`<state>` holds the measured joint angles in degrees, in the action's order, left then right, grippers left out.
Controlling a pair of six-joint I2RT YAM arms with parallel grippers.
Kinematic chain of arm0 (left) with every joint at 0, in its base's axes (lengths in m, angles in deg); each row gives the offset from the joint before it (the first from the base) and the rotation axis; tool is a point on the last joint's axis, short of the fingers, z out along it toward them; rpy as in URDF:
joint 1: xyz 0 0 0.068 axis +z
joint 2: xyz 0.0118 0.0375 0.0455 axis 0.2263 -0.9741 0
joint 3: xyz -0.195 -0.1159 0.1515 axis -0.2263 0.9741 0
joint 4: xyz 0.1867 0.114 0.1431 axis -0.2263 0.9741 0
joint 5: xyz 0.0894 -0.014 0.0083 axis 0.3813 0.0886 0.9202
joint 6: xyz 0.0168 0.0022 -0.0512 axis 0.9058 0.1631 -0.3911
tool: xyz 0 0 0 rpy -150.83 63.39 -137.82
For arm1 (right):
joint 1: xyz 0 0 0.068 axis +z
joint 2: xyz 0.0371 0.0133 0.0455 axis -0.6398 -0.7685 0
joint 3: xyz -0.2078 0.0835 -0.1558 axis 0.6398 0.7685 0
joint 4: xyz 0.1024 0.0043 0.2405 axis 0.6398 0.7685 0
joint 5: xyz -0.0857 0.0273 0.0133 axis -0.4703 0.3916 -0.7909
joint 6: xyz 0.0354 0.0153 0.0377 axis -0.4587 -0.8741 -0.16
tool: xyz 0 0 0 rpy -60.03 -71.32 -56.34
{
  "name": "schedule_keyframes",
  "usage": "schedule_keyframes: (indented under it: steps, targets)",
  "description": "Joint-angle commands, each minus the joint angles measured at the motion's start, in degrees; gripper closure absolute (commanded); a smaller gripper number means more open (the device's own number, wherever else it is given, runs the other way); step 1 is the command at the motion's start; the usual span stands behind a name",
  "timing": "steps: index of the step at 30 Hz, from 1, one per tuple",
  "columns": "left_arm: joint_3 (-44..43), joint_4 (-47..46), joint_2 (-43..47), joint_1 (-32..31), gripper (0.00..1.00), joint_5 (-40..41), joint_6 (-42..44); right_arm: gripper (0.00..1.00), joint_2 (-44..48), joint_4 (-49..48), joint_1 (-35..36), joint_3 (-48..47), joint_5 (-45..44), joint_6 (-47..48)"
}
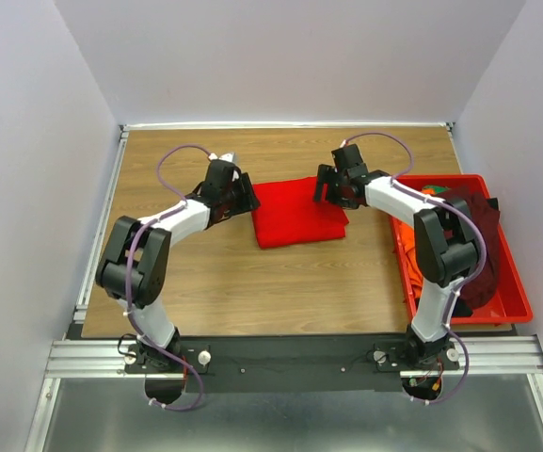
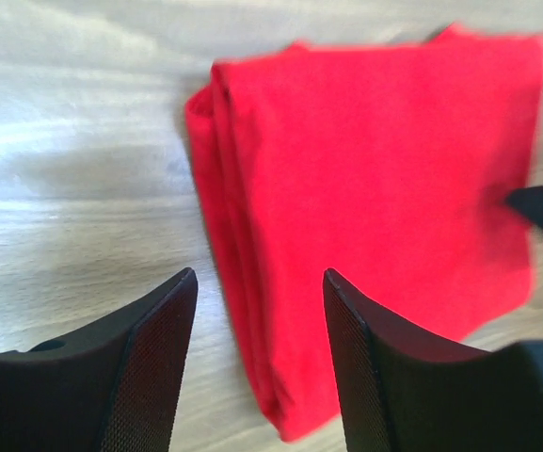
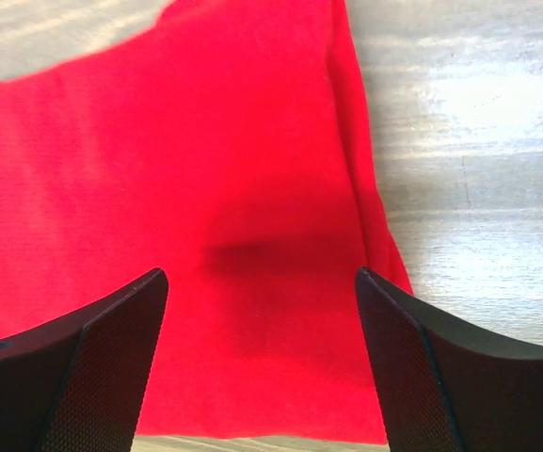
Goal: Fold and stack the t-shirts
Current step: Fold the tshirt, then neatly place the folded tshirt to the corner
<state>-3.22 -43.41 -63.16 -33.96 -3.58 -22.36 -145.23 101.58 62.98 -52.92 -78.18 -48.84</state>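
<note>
A bright red t-shirt lies folded into a rectangle on the wooden table, at the middle back. My left gripper is open and empty just above the shirt's left edge. My right gripper is open and empty above the shirt's right part. A dark maroon shirt and an orange shirt lie bunched in the red plastic bin at the right.
The red bin stands along the table's right edge, beside the right arm. Bare wood lies in front of the folded shirt and to its left. Grey walls close in the table on three sides.
</note>
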Motion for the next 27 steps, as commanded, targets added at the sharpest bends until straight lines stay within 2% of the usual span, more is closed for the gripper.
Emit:
schedule_keyframes:
  steps: [1, 10, 13, 16, 17, 19, 20, 22, 25, 27]
  targets:
    - [-0.81, 1.05, -3.16, -0.38, 0.35, -2.39, 2.96, 0.12, 2.00, -0.44, 0.00, -1.44, -1.50, 1.07]
    - [-4.14, 2.28, -8.70, -0.39, 0.36, -1.43, 3.93, 0.12, 3.85, -0.53, 0.00, -0.30, -1.41, 1.42]
    - [-5.20, 2.98, -10.11, -0.39, 0.40, -1.52, 4.46, 0.12, 4.55, -0.53, 0.00, -0.21, -1.85, 1.42]
    - [-6.08, 3.68, -11.07, -0.65, 0.54, -1.60, 4.72, 0.12, 4.73, -0.53, 0.00, -0.39, -1.59, 1.59]
    - [-6.43, 3.94, -11.60, -0.65, 0.63, -1.34, 4.73, 0.12, 4.73, -0.53, 0.00, -0.39, -1.59, 1.60]
    - [-7.31, 4.82, -12.30, -0.91, 0.71, -0.73, 4.81, 0.12, 4.99, -0.53, 0.00, -0.39, -1.59, 1.60]
    - [-8.36, 5.78, -13.09, -1.26, 0.84, 0.06, 4.99, 0.12, 5.08, -0.53, 0.00, -0.30, -1.50, 1.60]
    - [-9.41, 7.02, -13.80, -1.44, 0.99, 1.81, 5.25, 0.12, 5.52, -0.53, 0.00, -0.13, -1.41, 1.60]
    - [-12.23, 10.79, -15.29, -1.53, 1.00, 4.89, 5.87, 0.12, 5.87, -0.53, 0.00, 0.14, -1.33, 1.60]
    - [-14.60, 14.04, -16.00, -1.53, 1.00, 10.16, 7.09, 0.12, 6.57, -0.53, 0.00, 0.31, -1.24, 1.68]
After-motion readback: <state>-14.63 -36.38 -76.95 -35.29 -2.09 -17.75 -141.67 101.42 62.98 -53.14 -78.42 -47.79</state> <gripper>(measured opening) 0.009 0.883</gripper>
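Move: Just under the left hand's open fingers lies the t-shirt's left folded edge: the middle of it about 2 cm ahead, 1 cm to the right and some 6 cm below. The shirt's middle is roughly 11 cm to the right and 1 cm ahead; its far-left corner is about 7 cm ahead and 1 cm to the right. From the right hand, that left edge lies some 15 cm to the left, 2 cm back and 4 cm below. Sinking about 5 cm onto the t-shirt's left edge with the fingers open, the left hand then closes them fully and pinches the layered cloth there, creeping some 2 cm forward along the edge as it does. The wrist turns only slightly, by under 10 degrees or so. The right hand, wide open, rises about 3 cm away from the shirt's right part. ##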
